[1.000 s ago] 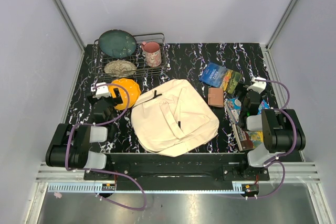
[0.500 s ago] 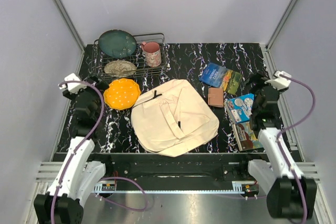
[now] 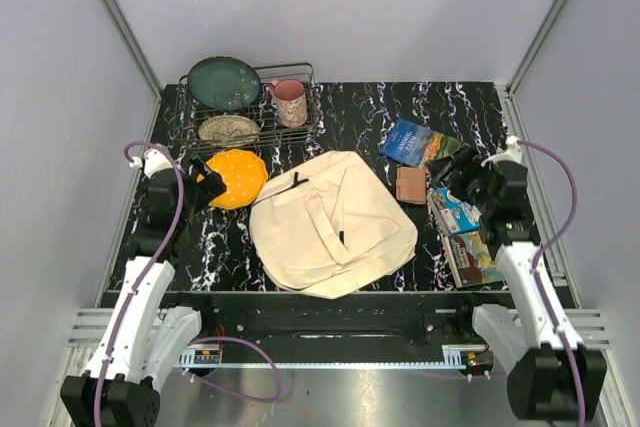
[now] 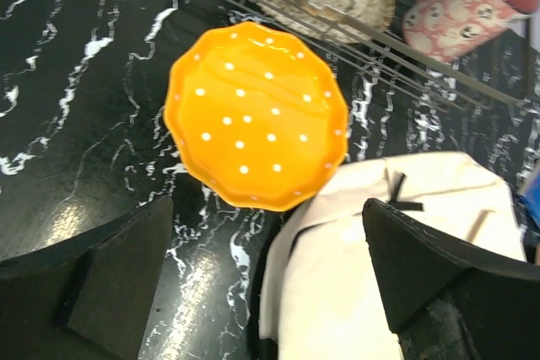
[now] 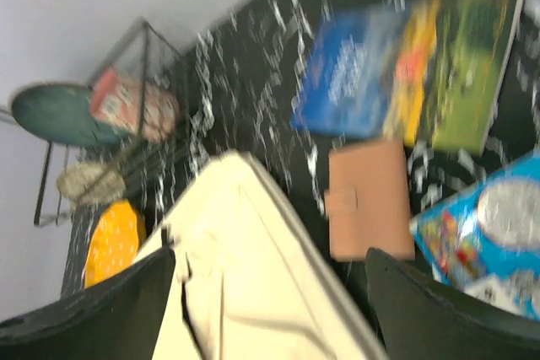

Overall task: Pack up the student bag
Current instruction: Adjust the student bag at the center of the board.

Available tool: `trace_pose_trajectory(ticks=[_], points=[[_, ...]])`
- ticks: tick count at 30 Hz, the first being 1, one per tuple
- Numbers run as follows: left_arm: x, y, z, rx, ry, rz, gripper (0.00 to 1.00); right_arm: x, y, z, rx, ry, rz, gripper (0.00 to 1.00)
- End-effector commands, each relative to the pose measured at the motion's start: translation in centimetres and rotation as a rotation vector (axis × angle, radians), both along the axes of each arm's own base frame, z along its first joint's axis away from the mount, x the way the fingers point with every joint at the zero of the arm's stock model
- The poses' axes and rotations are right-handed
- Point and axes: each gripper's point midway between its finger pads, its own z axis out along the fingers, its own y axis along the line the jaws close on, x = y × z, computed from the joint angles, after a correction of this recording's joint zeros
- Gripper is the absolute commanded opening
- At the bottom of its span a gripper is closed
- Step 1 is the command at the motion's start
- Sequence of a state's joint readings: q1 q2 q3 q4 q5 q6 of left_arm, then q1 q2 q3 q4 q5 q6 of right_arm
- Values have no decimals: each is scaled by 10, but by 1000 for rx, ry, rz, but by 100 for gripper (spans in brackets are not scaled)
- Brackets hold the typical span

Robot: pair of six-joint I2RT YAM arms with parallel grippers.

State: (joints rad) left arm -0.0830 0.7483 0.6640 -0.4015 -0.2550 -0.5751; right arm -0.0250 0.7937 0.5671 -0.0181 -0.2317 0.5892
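Observation:
The student bag [image 3: 330,222], cream canvas with black buckles, lies flat in the middle of the table. My left gripper [image 3: 203,184] hovers open at its upper left, over the edge of an orange dotted plate [image 3: 236,175]. In the left wrist view the bag's corner [image 4: 396,276] lies between the open fingers [image 4: 110,292], nothing held. My right gripper [image 3: 455,172] is open above the items right of the bag. In the blurred right wrist view the bag [image 5: 253,292] and a brown wallet [image 5: 367,200] lie below the spread fingers [image 5: 447,309].
A blue book [image 3: 422,145], the brown wallet [image 3: 411,185], a blue packet [image 3: 455,209] and another book [image 3: 475,259] lie right of the bag. A wire rack [image 3: 300,132] at the back left holds a green plate [image 3: 223,82], a speckled plate [image 3: 228,129] and a pink mug [image 3: 290,102].
Both arms unfolded from their rest pose and stretched out, then swung inward towards the bag. Both grippers stayed open. Nothing on the table moved.

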Motion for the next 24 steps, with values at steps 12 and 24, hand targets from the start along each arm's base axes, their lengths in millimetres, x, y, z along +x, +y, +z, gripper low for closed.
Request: trace_pose_trajectory(ticks=[12, 24], points=[[-34, -29, 23, 53, 39, -278, 99, 2, 65, -22, 346, 219, 309, 100], [-32, -34, 15, 30, 72, -294, 99, -34, 55, -54, 244, 395, 238, 100]])
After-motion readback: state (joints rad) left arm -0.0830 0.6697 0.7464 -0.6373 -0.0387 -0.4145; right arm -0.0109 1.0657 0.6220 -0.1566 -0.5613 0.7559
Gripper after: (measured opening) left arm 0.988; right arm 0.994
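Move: To the right hand's left, about 26 cm off and 2 cm back, lies the middle of the student bag; its nearest edge is much closer. The brown wallet is some 8 cm ahead and 8 cm left, the blue magazine about 2 cm ahead and 1 cm right, all roughly 20 cm below. From the left hand the bag's middle is about 28 cm right and 1 cm ahead, with the orange plate 13 cm ahead and 7 cm right, some 18 cm down. Swinging left and sinking, about 6 cm each way, the open right hand comes in towards the student bag's right side, its fingers tipping some 25 degrees further down as the wrist rolls left side up and turns counter-clockwise. The left hand, also open, shifts right towards the bag with a small rise, then draws back and settles slightly lower, turning clockwise. Neither touches anything. ##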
